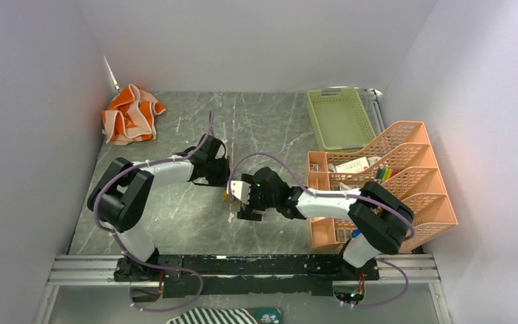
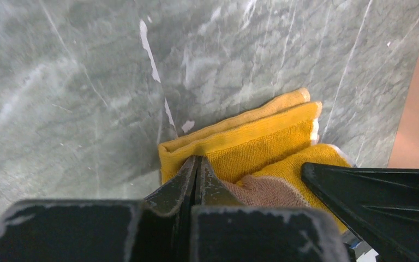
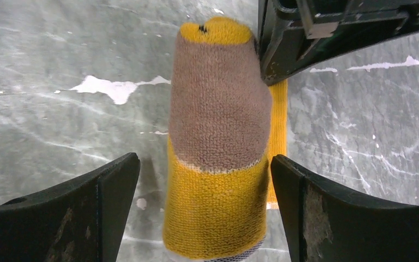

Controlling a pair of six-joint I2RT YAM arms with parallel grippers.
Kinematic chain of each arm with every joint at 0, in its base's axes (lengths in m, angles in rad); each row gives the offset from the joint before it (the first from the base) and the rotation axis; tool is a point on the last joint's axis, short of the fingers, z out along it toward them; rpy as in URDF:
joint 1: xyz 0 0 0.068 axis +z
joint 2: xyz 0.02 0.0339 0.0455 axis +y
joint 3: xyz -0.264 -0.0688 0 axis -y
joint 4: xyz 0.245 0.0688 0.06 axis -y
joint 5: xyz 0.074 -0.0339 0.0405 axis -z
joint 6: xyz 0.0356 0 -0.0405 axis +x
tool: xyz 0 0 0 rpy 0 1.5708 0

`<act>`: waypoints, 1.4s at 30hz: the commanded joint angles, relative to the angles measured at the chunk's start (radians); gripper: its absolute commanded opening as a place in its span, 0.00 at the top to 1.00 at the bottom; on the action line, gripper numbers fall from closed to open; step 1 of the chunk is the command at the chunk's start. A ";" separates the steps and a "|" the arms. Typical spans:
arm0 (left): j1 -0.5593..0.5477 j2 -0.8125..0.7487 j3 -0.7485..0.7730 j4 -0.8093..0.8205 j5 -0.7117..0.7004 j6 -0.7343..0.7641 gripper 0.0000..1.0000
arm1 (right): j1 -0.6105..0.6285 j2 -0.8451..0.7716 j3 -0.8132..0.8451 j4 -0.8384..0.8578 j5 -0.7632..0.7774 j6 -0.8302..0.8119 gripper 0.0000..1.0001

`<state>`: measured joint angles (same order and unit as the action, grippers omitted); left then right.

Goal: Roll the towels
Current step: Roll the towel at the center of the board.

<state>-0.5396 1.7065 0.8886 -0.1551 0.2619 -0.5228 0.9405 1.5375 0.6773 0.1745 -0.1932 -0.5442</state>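
Note:
The small mustard-yellow towel (image 3: 218,207) lies rolled on the grey marble table, with a brownish patch (image 3: 218,114) on top. My right gripper (image 3: 204,159) is open, one finger on each side of the roll. The left gripper (image 2: 197,161) is shut, its tips pressed against a folded edge of the yellow towel (image 2: 262,142); no cloth shows between its fingers. From above, both grippers meet mid-table, left gripper (image 1: 222,181) and right gripper (image 1: 236,196), hiding most of the yellow towel (image 1: 226,196). The orange towel (image 1: 129,115) lies crumpled at the back left.
A green basket (image 1: 340,118) stands at the back right. An orange tiered rack (image 1: 391,175) with small items fills the right side, close to the right arm. A black-and-white striped cloth (image 1: 222,316) lies below the arm bases. White walls enclose the table.

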 commanded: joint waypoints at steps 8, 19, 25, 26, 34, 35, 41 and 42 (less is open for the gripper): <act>0.159 -0.048 0.129 -0.112 0.016 0.080 0.92 | -0.067 0.123 0.148 -0.014 -0.060 0.112 0.23; 0.206 -0.417 -0.025 -0.038 0.197 0.062 0.87 | -0.250 0.267 0.349 -0.178 -0.432 0.347 0.76; 0.162 -0.488 -0.150 0.023 0.217 0.050 0.87 | -0.302 0.344 0.395 -0.222 -0.638 0.450 0.81; 0.158 -0.490 -0.162 0.029 0.219 0.049 0.87 | -0.316 0.356 0.401 -0.222 -0.673 0.480 0.81; 0.098 -0.417 -0.165 0.067 0.217 0.047 0.87 | -0.351 0.399 0.349 -0.116 -0.806 0.725 0.81; 0.089 -0.390 -0.163 0.079 0.213 0.041 0.87 | -0.355 0.408 0.342 -0.108 -0.809 0.751 0.81; 0.035 -0.260 -0.153 0.162 0.151 -0.001 0.88 | -0.365 0.429 0.294 -0.123 -0.797 0.775 0.78; 0.034 -0.240 -0.154 0.175 0.140 -0.009 0.88 | -0.365 0.424 0.289 -0.130 -0.796 0.767 0.76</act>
<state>-0.4885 1.4075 0.7109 -0.0696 0.4469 -0.4995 0.5831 1.9526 1.0027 0.0624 -0.9695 0.1886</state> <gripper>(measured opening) 0.123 0.225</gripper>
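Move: The part-rolled towel lies crosswise between my open right fingers, its middle about 3 cm to that hand's left, level fore and aft, and some 2 cm below. Its flat tail is about 4 cm ahead and 3 cm left of my right hand; the peach organizer's middle is some 38 cm right and 3 cm ahead. From my left hand the rolled towel is about 3 cm back and 4 cm right, at fingertip height, with the tail 4 cm right and 1 cm ahead. I carry my right hand some 6 cm forward, closing it to pinch the towel's right end, then keep that grip and draw back about 4 cm while the wrist goes on tipping forward, some 65 degrees in all, to turn the roll over. My left hand, nearly shut, slips forward and left off the towel's far side, lifts nearly 15 cm, then comes back and down over the roll's left end. ##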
